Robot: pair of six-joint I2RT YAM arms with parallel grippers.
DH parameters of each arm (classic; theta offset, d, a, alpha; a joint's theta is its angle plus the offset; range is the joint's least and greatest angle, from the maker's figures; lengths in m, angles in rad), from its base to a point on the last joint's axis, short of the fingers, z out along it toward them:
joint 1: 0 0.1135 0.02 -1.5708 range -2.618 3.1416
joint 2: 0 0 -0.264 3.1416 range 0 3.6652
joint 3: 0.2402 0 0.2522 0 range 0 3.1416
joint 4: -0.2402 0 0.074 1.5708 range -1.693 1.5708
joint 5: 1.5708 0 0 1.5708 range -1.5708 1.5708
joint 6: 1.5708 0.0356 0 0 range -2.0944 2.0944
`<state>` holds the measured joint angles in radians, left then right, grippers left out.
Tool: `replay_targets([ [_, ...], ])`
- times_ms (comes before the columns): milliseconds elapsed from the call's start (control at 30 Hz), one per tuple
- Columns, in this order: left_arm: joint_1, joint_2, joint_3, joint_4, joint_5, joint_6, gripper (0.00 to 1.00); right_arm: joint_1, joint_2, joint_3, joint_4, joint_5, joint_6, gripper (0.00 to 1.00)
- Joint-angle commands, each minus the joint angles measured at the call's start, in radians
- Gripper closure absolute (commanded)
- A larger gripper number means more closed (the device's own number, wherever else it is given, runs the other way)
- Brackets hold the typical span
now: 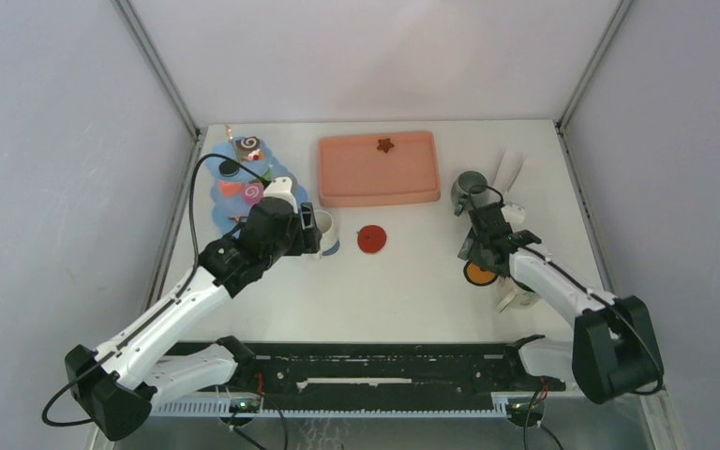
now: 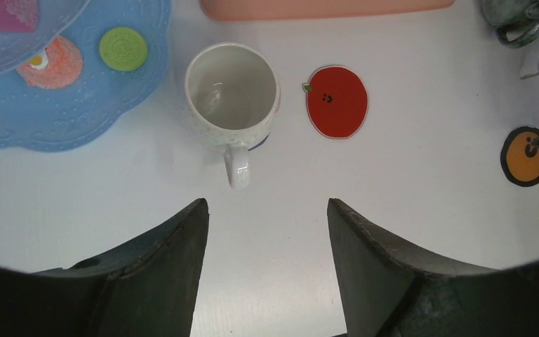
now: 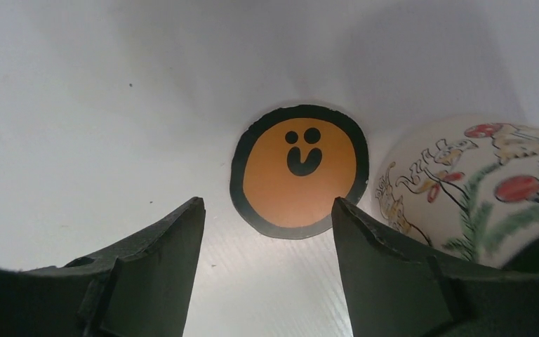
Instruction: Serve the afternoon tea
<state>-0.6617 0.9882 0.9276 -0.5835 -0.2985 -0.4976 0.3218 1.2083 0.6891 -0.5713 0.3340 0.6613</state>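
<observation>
The blue tiered dessert tower [image 1: 244, 178] stands at the far left with small pastries on it; its base [image 2: 63, 105] carries a green round pastry [image 2: 123, 48] and an orange one [image 2: 52, 63]. A cream mug [image 2: 231, 98] stands upright and empty next to the tower, handle toward my left gripper [image 2: 267, 210], which is open and apart from it. A dark green mug [image 1: 470, 190] stands right of the tray. A white mug painted with plants [image 3: 477, 189] sits just right of my open right gripper [image 3: 267, 210], which hovers over an orange smiley coaster [image 3: 299, 168].
A salmon-pink tray [image 1: 378, 169] lies at the back centre with a brown star pastry [image 1: 385, 144] on it. A red apple coaster [image 2: 337, 102] lies right of the cream mug. Thin tongs [image 1: 508, 173] lie near the dark mug. Walls enclose three sides.
</observation>
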Motion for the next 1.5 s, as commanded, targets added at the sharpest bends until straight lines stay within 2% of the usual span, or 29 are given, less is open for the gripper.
replay_targets([
  [0, -0.004, 0.009, 0.056, 0.033, 0.015, 0.029, 0.32, -0.008, 0.088, 0.068, -0.036, 0.041, 0.025, 0.24],
  [267, -0.003, 0.004, 0.054, 0.034, 0.013, 0.032, 0.32, -0.026, 0.177, 0.086, -0.058, 0.098, 0.039, 0.20],
  [600, -0.003, 0.000, 0.037, 0.042, 0.024, 0.028, 0.32, -0.101, 0.195, 0.083, 0.020, -0.068, -0.013, 0.10],
  [800, -0.003, 0.004, 0.031, 0.046, 0.022, 0.032, 0.32, -0.143, 0.229, 0.084, 0.030, -0.087, -0.014, 0.06],
  [967, -0.003, 0.008, 0.028, 0.052, 0.027, 0.029, 0.32, -0.142, 0.254, 0.086, -0.002, -0.027, 0.003, 0.06],
  [1200, -0.003, 0.012, 0.033, 0.052, 0.029, 0.032, 0.32, -0.109, 0.307, 0.086, 0.066, -0.117, -0.046, 0.05],
  [1267, -0.003, 0.013, 0.031, 0.055, 0.028, 0.030, 0.32, -0.086, 0.309, 0.095, 0.065, -0.108, -0.064, 0.01],
  [1467, -0.003, 0.037, 0.050, 0.054, 0.031, 0.035, 0.32, -0.066, 0.290, 0.102, 0.042, -0.101, -0.083, 0.00],
])
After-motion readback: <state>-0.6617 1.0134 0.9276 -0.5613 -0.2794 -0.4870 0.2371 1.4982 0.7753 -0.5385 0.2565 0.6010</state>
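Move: The orange coaster lies flat almost under the open right hand, about 1 cm ahead, 2 cm to its right and 5 cm below. The green-lined cup stands roughly 12 cm to that hand's right and 4 cm back; the grey mug is some 22 cm ahead and 1 cm left, the red coaster about 11 cm ahead and 26 cm left. From the left hand the orange coaster lies about 40 cm right, 4 cm back and 18 cm down. The right hand sinks about 4.5 cm onto the orange coaster while its fingers spread from roughly three-quarters to fully open, easing about 1 cm forward and pitching some 10 degrees steeper so that the tips come down at the coaster's two side edges, close to the table. On the way it drifts about 2 cm to the right, towards the green-lined cup, then comes back left by over 1 cm at the low level, ending with the coaster framed between the fingers, the right-hand tip close against its edge and nothing gripped yet. ##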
